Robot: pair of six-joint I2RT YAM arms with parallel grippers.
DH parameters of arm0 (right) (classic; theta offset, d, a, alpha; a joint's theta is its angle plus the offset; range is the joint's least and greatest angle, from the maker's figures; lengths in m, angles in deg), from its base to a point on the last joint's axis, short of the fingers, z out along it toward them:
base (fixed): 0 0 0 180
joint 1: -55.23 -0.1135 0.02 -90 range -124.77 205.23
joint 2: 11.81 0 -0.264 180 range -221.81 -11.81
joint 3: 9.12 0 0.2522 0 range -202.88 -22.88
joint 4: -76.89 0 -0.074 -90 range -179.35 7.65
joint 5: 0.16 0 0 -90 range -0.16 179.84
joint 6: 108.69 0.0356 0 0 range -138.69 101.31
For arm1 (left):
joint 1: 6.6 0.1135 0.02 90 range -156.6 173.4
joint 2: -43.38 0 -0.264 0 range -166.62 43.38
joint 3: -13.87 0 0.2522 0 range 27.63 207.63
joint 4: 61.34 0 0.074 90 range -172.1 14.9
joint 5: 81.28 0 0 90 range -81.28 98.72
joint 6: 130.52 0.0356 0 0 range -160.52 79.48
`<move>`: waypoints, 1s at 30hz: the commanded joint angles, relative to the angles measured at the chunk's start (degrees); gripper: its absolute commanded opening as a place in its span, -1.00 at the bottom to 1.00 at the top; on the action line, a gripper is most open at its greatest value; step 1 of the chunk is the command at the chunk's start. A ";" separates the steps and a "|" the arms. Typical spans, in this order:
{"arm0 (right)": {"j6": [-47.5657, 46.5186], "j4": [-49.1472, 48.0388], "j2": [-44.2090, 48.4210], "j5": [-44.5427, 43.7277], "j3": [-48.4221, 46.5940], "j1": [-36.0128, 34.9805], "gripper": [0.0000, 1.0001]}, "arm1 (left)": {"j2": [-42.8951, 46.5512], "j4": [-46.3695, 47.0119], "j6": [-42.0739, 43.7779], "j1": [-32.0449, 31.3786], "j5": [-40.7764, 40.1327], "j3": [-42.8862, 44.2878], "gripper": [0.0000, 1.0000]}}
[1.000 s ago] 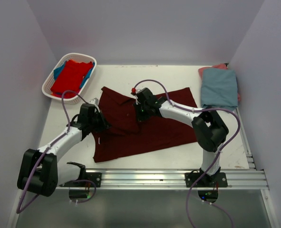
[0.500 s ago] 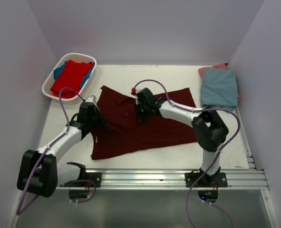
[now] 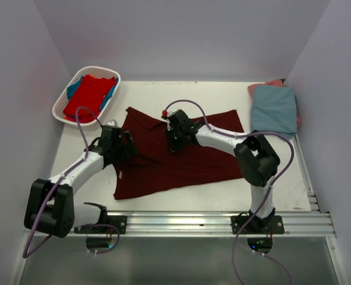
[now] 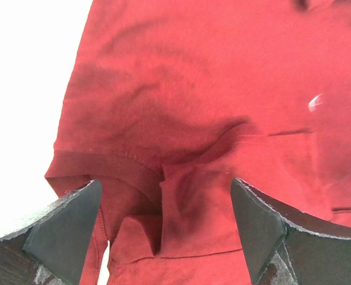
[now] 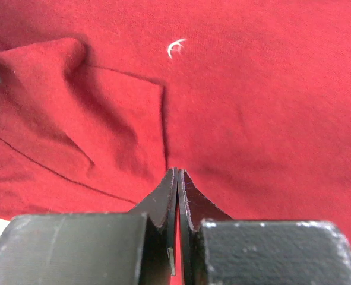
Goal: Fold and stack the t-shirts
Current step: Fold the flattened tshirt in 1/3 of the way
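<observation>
A dark maroon t-shirt (image 3: 187, 163) lies spread across the middle of the white table. My left gripper (image 3: 126, 145) is at its left side and stands open. In the left wrist view the left gripper (image 4: 163, 228) has its jaws wide apart over a crumpled sleeve of the maroon t-shirt (image 4: 193, 89), which lies loose between them. My right gripper (image 3: 173, 141) is over the middle of the shirt. In the right wrist view the right gripper (image 5: 176, 173) is shut, its tips down on the maroon t-shirt (image 5: 252, 89) beside a crease, with no cloth seen between them.
A white slatted basket (image 3: 59, 110) at the back left holds a bright red t-shirt (image 3: 89, 95) over a blue one (image 3: 74, 89). At the back right a folded grey-blue t-shirt (image 3: 274, 110) lies on a salmon pink one (image 3: 274, 84). A metal rail (image 3: 205, 221) runs along the near edge.
The left gripper has opened and let go of the maroon shirt's left side after shifting it. The left arm has moved slightly toward the back. The right gripper has stayed shut and nearly still.
</observation>
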 commanded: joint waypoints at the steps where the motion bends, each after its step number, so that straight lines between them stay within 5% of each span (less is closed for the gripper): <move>1: -0.46 -1.75 -2.85 3.29 -4.00 -0.26 -1.00 | 4.32 0.26 -0.53 0.29 -3.63 2.01 0.86; 22: -1.34 0.97 -12.96 7.60 -14.37 -0.26 -0.57 | 2.30 4.05 0.08 0.29 -2.49 1.92 0.89; 30: -1.34 1.24 -14.72 7.87 -15.43 -0.35 -0.58 | 2.30 4.40 0.17 0.29 -2.40 1.75 0.89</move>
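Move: The right hand, shut and empty, has the corner of the folded-over sleeve of the maroon t-shirt some 5 cm to its left, 3 cm farther out and 4 cm below. A white thread on the shirt lies about 2 cm beyond that corner and 1 cm left of it, and the raised ridge in the sleeve about 5 cm left of the corner and 1 cm nearer. From the left hand the corner is about 13 cm to the right and 5 cm ahead. The right hand slides about 5 cm to its left, going some 3 cm down and 2 cm forward as well, onto the corner of the folded-over sleeve, its fingers parting from shut to about a fifth open so that the tips come down either side of the cloth's corner. The left hand, already open and empty, lifts about 2 cm early on, tilting its fingers slightly outward, then hangs over the sleeve. ##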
